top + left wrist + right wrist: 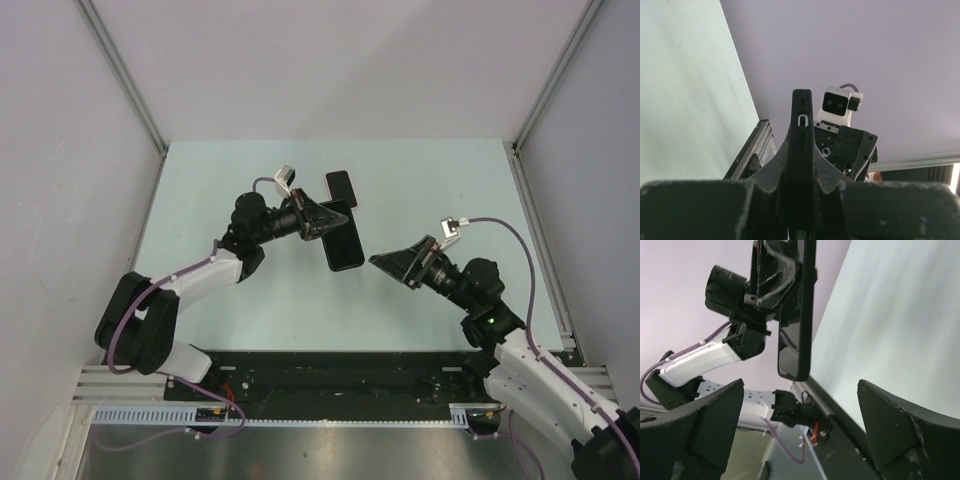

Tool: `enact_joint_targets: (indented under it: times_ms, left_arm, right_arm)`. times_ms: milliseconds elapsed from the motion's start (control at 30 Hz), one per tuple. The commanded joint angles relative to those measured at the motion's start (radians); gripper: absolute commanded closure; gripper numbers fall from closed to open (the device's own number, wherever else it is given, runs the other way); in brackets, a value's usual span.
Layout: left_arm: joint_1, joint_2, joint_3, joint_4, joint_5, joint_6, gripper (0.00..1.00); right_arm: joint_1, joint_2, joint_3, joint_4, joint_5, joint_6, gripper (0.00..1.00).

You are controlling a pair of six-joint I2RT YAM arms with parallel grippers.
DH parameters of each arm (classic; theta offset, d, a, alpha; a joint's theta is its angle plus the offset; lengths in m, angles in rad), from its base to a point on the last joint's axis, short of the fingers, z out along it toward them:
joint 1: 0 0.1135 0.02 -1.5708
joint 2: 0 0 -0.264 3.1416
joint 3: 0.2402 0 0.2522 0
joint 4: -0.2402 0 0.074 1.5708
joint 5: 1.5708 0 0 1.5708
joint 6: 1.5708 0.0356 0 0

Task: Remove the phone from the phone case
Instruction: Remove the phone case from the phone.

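Observation:
My left gripper (335,222) is shut on the phone (347,250), a flat black slab, and holds it above the table. In the left wrist view the phone (802,130) stands edge-on between my fingers, in a dark shell with a button cutout. No pink rim or blue back shows on it. In the right wrist view its glossy screen (792,345) hangs down from the left gripper. My right gripper (400,262) is open and empty, a short way right of the phone, its jaws spread wide (800,440). A smaller dark rounded rectangle (340,185) shows just beyond the left gripper. I cannot tell whether it is separate.
The pale green table (440,190) is walled on three sides. A black and aluminium rail (330,385) runs along the near edge between the arm bases. The right arm's wrist camera (837,102) faces the left gripper.

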Motion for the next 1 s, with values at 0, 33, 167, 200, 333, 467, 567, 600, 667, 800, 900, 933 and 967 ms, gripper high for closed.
enact_joint_targets:
  times_ms: [0, 33, 167, 200, 333, 467, 567, 600, 667, 800, 900, 933, 967]
  left_arm:
    - [0.009, -0.084, 0.044, 0.038, 0.004, 0.002, 1.00]
    - [0.009, -0.095, 0.044, 0.036, -0.002, -0.003, 1.00]
    - [0.009, -0.112, 0.046, 0.046, -0.002, -0.023, 1.00]
    - [0.009, -0.115, 0.046, 0.049, 0.001, -0.026, 1.00]
    - [0.010, -0.133, 0.044, 0.041, 0.002, -0.023, 1.00]
    - [0.013, -0.140, 0.041, 0.027, 0.002, -0.020, 1.00]
    - [0.018, -0.144, 0.041, 0.020, 0.002, -0.017, 1.00]
    - [0.021, -0.144, 0.041, 0.012, 0.002, -0.015, 1.00]
    - [0.022, -0.147, 0.040, 0.009, 0.002, -0.014, 1.00]
    - [0.024, -0.149, 0.038, 0.013, 0.005, -0.017, 1.00]
    - [0.024, -0.149, 0.037, 0.030, 0.007, -0.029, 1.00]
    - [0.024, -0.150, 0.035, 0.033, 0.008, -0.031, 1.00]
    - [0.024, -0.152, 0.034, 0.038, 0.008, -0.032, 1.00]
  right_arm:
    - [-0.096, -0.074, 0.035, -0.166, -0.046, -0.125, 0.00]
    - [-0.104, -0.068, 0.035, -0.149, -0.091, -0.113, 0.02]
    - [-0.104, -0.005, 0.035, 0.021, -0.148, -0.064, 0.08]
    - [-0.104, 0.013, 0.037, 0.052, -0.160, -0.055, 0.09]
    - [-0.083, 0.105, 0.035, 0.202, -0.205, 0.000, 0.18]
    - [-0.043, 0.165, 0.035, 0.358, -0.202, 0.042, 0.27]
    - [-0.018, 0.182, 0.035, 0.411, -0.197, 0.066, 0.37]
    - [-0.014, 0.180, 0.034, 0.414, -0.189, 0.066, 0.39]
    - [-0.002, 0.171, 0.032, 0.413, -0.176, 0.066, 0.40]
    - [0.008, 0.156, 0.031, 0.403, -0.150, 0.068, 0.45]
    - [0.015, 0.170, 0.028, 0.425, -0.136, 0.084, 0.50]
    - [0.015, 0.185, 0.024, 0.470, -0.130, 0.100, 0.52]
    - [0.014, 0.197, 0.005, 0.507, -0.120, 0.118, 0.54]
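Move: The cased phone, held flat in the air, has its middle about 8 cm left of the right hand and 5 cm ahead, roughly level with it. The left gripper, closed on the case's far left part, is some 10 cm left and 9 cm ahead of the right hand. The loose phone on the table lies about 8 cm left, 28 cm ahead and 22 cm below. From the left hand, the case's middle is about 3 cm right and 5 cm back. The right fingertips come around the near end of the case, one above and one below, seeming to touch it. The open right hand first swings about 2 cm right, then returns some 4.5 cm left, dipping and then rising to finish about 3 cm higher, turning 10 degrees counter-clockwise, tips tilting up, fingers half closing. The left hand keeps its grip and lifts the phone about 3 cm. ##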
